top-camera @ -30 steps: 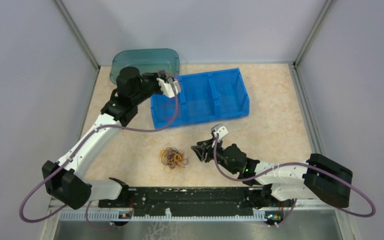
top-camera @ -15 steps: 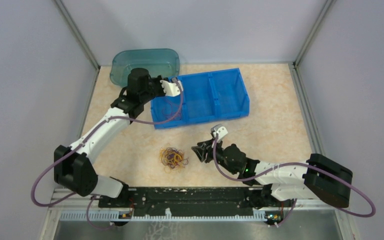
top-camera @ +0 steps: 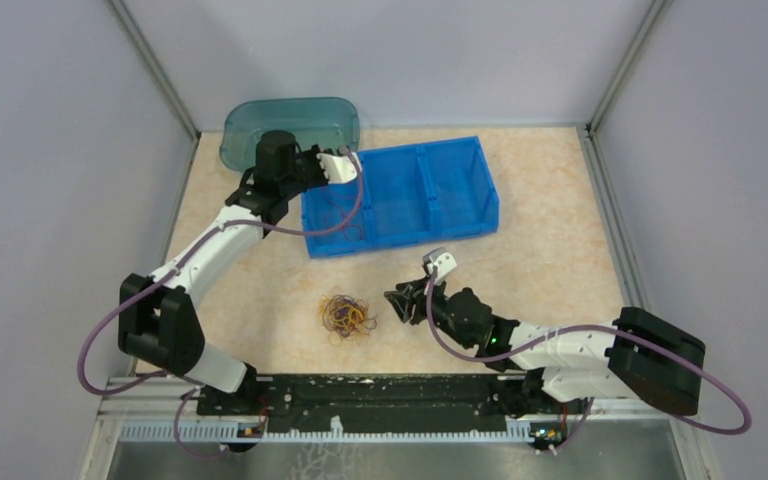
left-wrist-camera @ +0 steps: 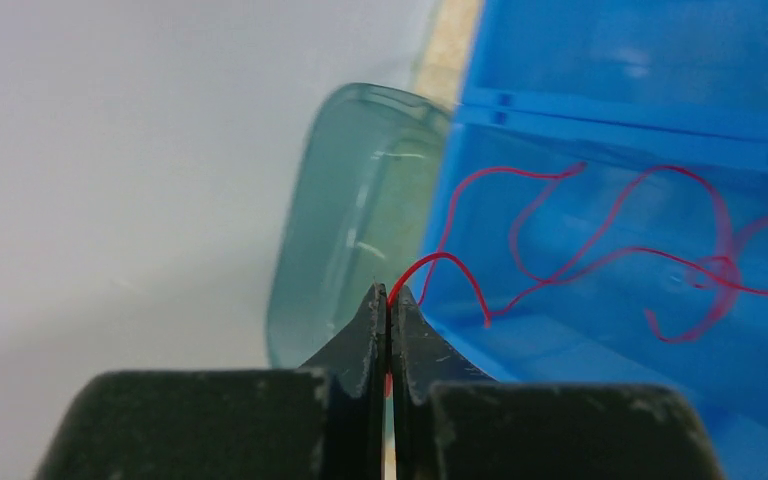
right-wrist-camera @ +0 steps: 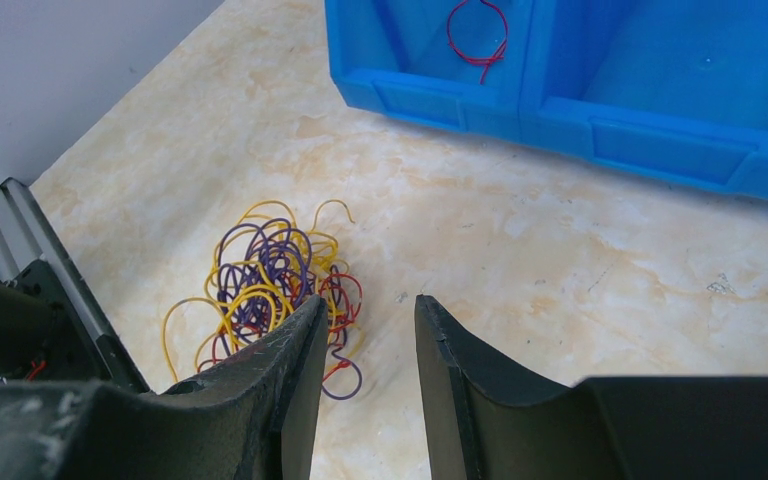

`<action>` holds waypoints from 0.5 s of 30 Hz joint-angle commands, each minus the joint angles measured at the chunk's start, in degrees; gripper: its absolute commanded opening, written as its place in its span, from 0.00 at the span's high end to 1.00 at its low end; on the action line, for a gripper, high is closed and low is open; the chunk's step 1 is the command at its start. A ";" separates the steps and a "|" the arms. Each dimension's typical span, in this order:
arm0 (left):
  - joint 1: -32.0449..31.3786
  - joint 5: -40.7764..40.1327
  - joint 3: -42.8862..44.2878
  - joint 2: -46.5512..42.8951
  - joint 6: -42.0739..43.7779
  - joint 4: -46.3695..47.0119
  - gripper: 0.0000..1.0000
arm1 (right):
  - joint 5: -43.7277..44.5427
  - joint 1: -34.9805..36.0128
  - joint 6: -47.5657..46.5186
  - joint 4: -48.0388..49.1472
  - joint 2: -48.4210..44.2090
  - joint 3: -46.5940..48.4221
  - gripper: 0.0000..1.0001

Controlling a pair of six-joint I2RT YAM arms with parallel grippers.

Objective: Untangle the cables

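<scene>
A tangled clump of cables (top-camera: 346, 316) (right-wrist-camera: 265, 288), yellow, purple and red, lies on the table in front of the arms. My right gripper (top-camera: 397, 300) (right-wrist-camera: 368, 305) stands open just right of the clump, nothing between its fingers. My left gripper (top-camera: 352, 163) (left-wrist-camera: 389, 292) is shut on a red cable (left-wrist-camera: 452, 268) above the left compartment of the blue bin (top-camera: 460, 165). Loose red cables (left-wrist-camera: 650, 240) (right-wrist-camera: 477, 35) lie inside that compartment.
A translucent teal tub (top-camera: 290, 122) (left-wrist-camera: 350, 210) stands behind the blue bin's left end. The bin's right compartment (top-camera: 457, 192) holds nothing I can see. Grey walls close in the table on three sides. A black rail (top-camera: 380, 392) runs along the near edge.
My left arm has moved lower, carrying the pinched red cable over the bin's left compartment. The right arm and the clump have not moved.
</scene>
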 commanded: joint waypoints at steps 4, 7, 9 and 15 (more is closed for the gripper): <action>-0.42 6.34 -4.68 -1.76 -6.87 -10.62 1.00 | 1.19 0.44 0.00 1.72 -1.50 1.25 0.61; -0.38 8.04 -2.36 0.20 -9.71 -13.73 0.98 | 1.26 0.42 0.03 1.73 -1.38 1.45 0.61; -0.34 9.06 0.04 2.06 -11.00 -16.14 0.95 | 1.25 0.43 0.29 1.81 -1.27 1.37 0.61; 0.09 9.32 5.17 5.97 -11.29 -20.53 0.42 | 1.41 0.38 0.50 1.19 -2.37 1.04 0.61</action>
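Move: The red cable, still pinched in the left fingers, hangs into the blue box's left compartment, whose middle is about 7 cm back, 4 cm right and 23 cm below that hand. The green bin sits some 10 cm ahead, 9 cm left and 22 cm down; the box's middle compartment is about 5 cm back, 15 cm right and 23 cm down. From the idle right hand, the left compartment is about 20 cm ahead, 11 cm left and 9 cm below. The red cable is lowered into the left compartment and let go: the left hand sinks about 9 cm, drawing back some 4 cm at first, while its wrist tips the fingers down by roughly 25 degrees. As the descent slows, the shut fingers open to a bit under half, still above the compartment floor. ##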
